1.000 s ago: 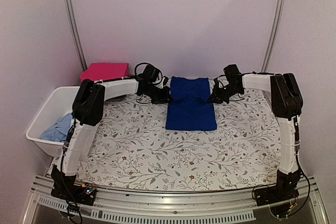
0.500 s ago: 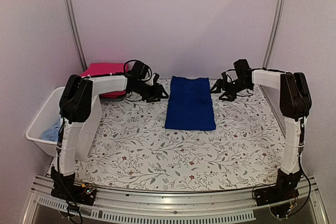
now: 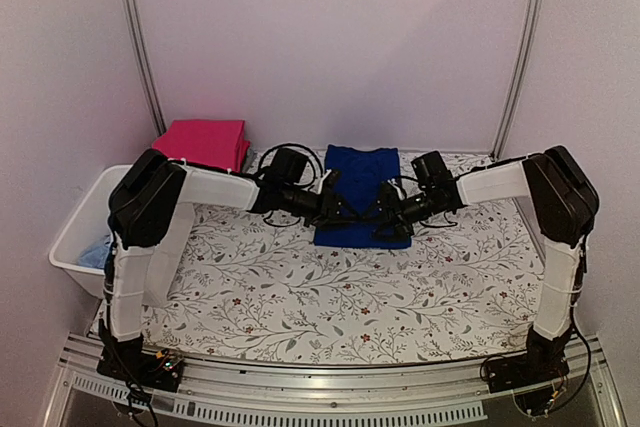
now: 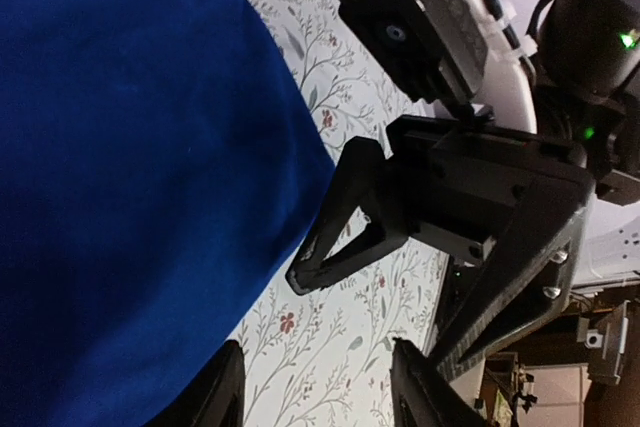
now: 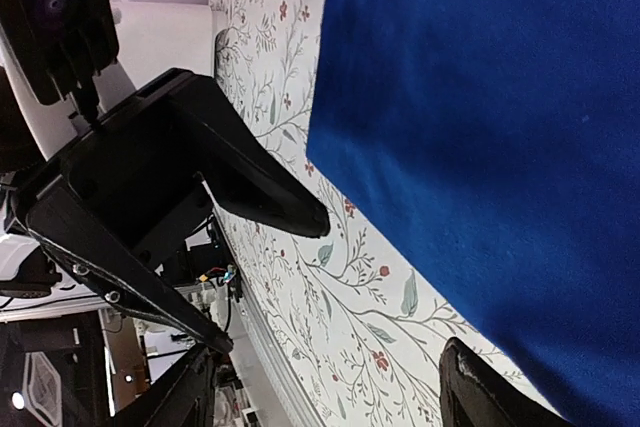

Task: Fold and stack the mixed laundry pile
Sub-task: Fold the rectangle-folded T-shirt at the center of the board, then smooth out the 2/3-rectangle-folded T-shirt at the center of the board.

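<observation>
The royal-blue T-shirt lies folded into a rectangle at the table's middle back. My left gripper (image 3: 343,211) and right gripper (image 3: 384,217) face each other low over its near edge, both open and holding nothing. In the left wrist view the blue cloth (image 4: 130,167) fills the left side, and my left gripper (image 4: 315,399) straddles bare tablecloth at its hem. The right wrist view shows the T-shirt upper right, with my right gripper (image 5: 330,397) open over the floral cloth. A folded pink-red garment (image 3: 203,140) lies at the back left.
A white basket (image 3: 72,230) stands at the left table edge with pale-blue cloth (image 3: 98,250) inside. The floral tablecloth (image 3: 330,297) covers the table. Each wrist view shows the other arm's black fingers (image 4: 335,237) (image 5: 270,192) close ahead.
Both grippers have opened, drawn outward from the T-shirt's sides, then swung in to the near edge, where they now face each other. The T-shirt looks unchanged.
</observation>
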Action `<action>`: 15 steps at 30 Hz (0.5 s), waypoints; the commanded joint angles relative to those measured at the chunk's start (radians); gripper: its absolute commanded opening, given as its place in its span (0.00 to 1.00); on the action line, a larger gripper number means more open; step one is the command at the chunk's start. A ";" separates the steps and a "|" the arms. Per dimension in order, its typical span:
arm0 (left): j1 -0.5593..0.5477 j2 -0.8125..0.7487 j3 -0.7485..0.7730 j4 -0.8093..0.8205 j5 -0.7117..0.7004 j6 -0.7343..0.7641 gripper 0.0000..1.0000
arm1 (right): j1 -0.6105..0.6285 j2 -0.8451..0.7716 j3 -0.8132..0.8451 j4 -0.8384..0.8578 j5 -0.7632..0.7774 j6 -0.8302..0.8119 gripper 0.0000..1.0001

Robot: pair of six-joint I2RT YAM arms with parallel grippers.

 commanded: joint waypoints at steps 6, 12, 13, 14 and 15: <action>0.066 0.055 -0.189 0.255 0.057 -0.163 0.47 | -0.094 0.100 -0.188 0.186 -0.041 0.079 0.73; 0.106 -0.050 -0.342 0.245 0.062 -0.126 0.47 | -0.118 0.007 -0.273 0.125 -0.067 0.037 0.71; 0.111 -0.075 -0.358 0.230 0.058 -0.111 0.47 | -0.119 -0.022 -0.278 0.096 -0.066 0.030 0.71; 0.114 -0.100 -0.370 0.206 0.047 -0.093 0.47 | -0.122 -0.064 -0.281 0.066 -0.059 0.014 0.71; 0.117 -0.121 -0.374 0.176 0.036 -0.072 0.47 | -0.128 -0.120 -0.285 0.042 -0.048 0.006 0.70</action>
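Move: The T-shirt's near left corner lies about 8 cm to the left of the left hand, 4 cm back and 7 cm below; the shirt's middle is some 10 cm ahead and 3 cm to the right, equally low. From the right hand, the near right corner is about 6 cm to the right, 4 cm back and 6 cm below; the shirt's middle is some 11 cm ahead and 4 cm left. Both open hands sink 5-6 cm, then spread some 5-6 cm apart towards the T-shirt's near corners, staying open. ##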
